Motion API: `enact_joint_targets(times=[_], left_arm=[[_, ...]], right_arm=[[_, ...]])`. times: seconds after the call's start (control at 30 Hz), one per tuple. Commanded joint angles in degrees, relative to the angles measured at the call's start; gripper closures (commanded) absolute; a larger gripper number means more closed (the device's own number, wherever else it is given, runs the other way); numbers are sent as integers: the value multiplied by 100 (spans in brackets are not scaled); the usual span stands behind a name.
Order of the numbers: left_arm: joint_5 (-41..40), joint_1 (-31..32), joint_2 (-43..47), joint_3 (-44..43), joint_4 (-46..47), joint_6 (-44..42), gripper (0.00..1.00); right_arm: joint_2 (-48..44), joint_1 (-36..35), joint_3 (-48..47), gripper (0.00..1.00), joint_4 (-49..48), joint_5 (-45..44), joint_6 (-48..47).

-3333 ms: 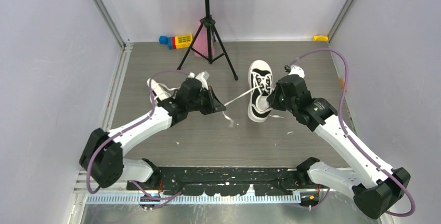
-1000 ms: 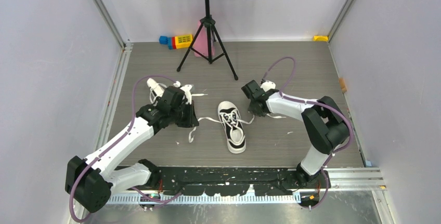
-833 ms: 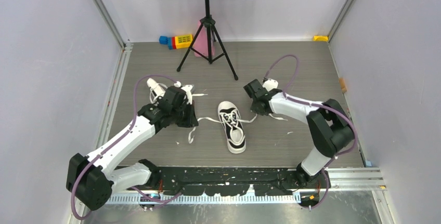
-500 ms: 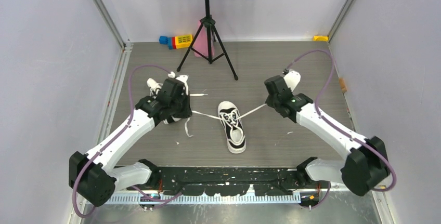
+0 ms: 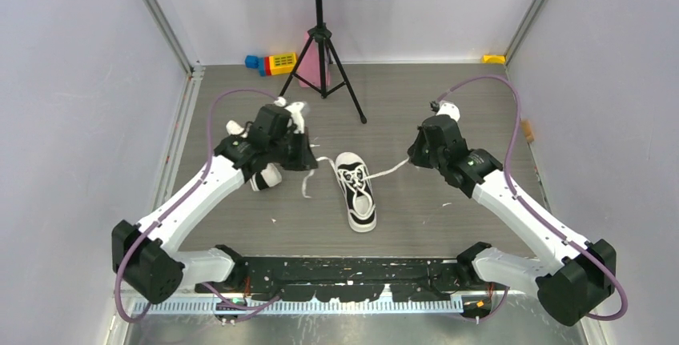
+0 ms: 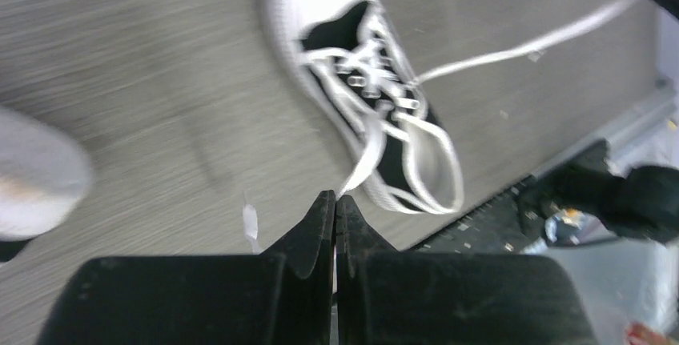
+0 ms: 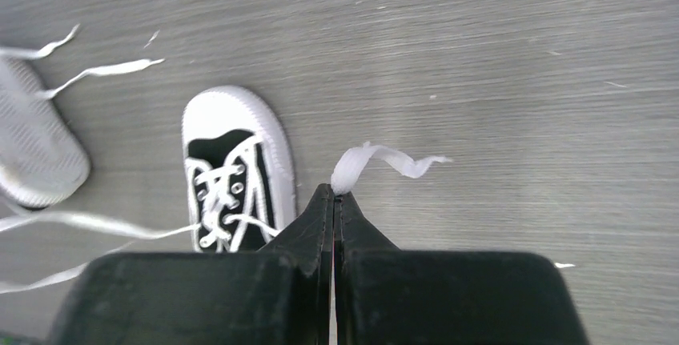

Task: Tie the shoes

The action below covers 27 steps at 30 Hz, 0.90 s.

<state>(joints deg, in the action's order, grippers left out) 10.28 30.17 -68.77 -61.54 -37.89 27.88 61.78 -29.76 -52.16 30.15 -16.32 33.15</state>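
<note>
One black shoe (image 5: pixel 357 193) with a white sole lies mid-table, toe toward the back, also in the left wrist view (image 6: pixel 360 97) and the right wrist view (image 7: pixel 236 170). My left gripper (image 5: pixel 311 158) (image 6: pixel 335 199) is shut on its left white lace (image 6: pixel 364 153), just left of the toe. On the other side, my right gripper (image 5: pixel 411 158) (image 7: pixel 334 193) is shut on the right lace (image 5: pixel 390 170), whose end (image 7: pixel 384 158) curls out past the tips. The second shoe (image 5: pixel 264 176) (image 7: pixel 36 153) lies under my left arm, white sole showing.
A black music-stand tripod (image 5: pixel 320 57) stands at the back middle, with coloured toy blocks (image 5: pixel 272 62) and a pink piece (image 5: pixel 307 69) beside it. A yellow bit (image 5: pixel 494 58) sits in the back right corner. Walls close in both sides.
My right gripper has shut on the right lace and drawn it out to the right. My left gripper lifted toward the back and came nearer the shoe's toe, still holding its lace.
</note>
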Motion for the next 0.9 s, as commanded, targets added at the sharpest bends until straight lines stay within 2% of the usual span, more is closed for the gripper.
enact_joint_targets(times=[0.0,0.17,0.47,0.6,0.7,0.87], left_arm=[[889,903,-402,-535,641,438,100],[1231,1658,-1052,-875,1247,954,100],[429,2391,-2291,-1333,1964,1528,100],[1,2737,-2382,-1071,3055,2332,100],[-628,2998,-2199,-651,3646,2777,100],[-1378,3066,-1898,179,4780,3367,100]], right_arm=[[67,23,-292,100,-377,1110,-188],[68,23,-361,100,-458,1330,-120],[54,27,-469,100,-469,1444,-224],[197,23,-374,100,-674,1294,-215],[404,23,-431,100,-802,1370,-195],[739,36,-611,100,-981,1644,-181]])
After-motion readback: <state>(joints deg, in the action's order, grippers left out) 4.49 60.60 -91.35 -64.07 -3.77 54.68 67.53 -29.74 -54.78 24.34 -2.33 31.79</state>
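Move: The black shoe, one lace end held in each gripper, has its middle about 12 cm right of the left hand, 1 cm nearer the robot and 15 cm lower; from the right hand it is some 14 cm left, 5 cm back and 14 cm below. Its lacing sits about 5 cm ahead of its middle. The right gripper is roughly 26 cm right of the left one, 2 cm farther out; the other shoe lies 20 cm left and 11 cm ahead of the left hand. One lace end stays pinched in the shut left fingers and is carried about 23 cm right and some 6 cm back, over the black shoe to the robot's side of the right gripper; the hand rises slightly, then sinks, its left side dipping about 20 degrees. The right hand keeps its own end and eases 5 cm left towards the shoe, turning slightly counter-clockwise. ##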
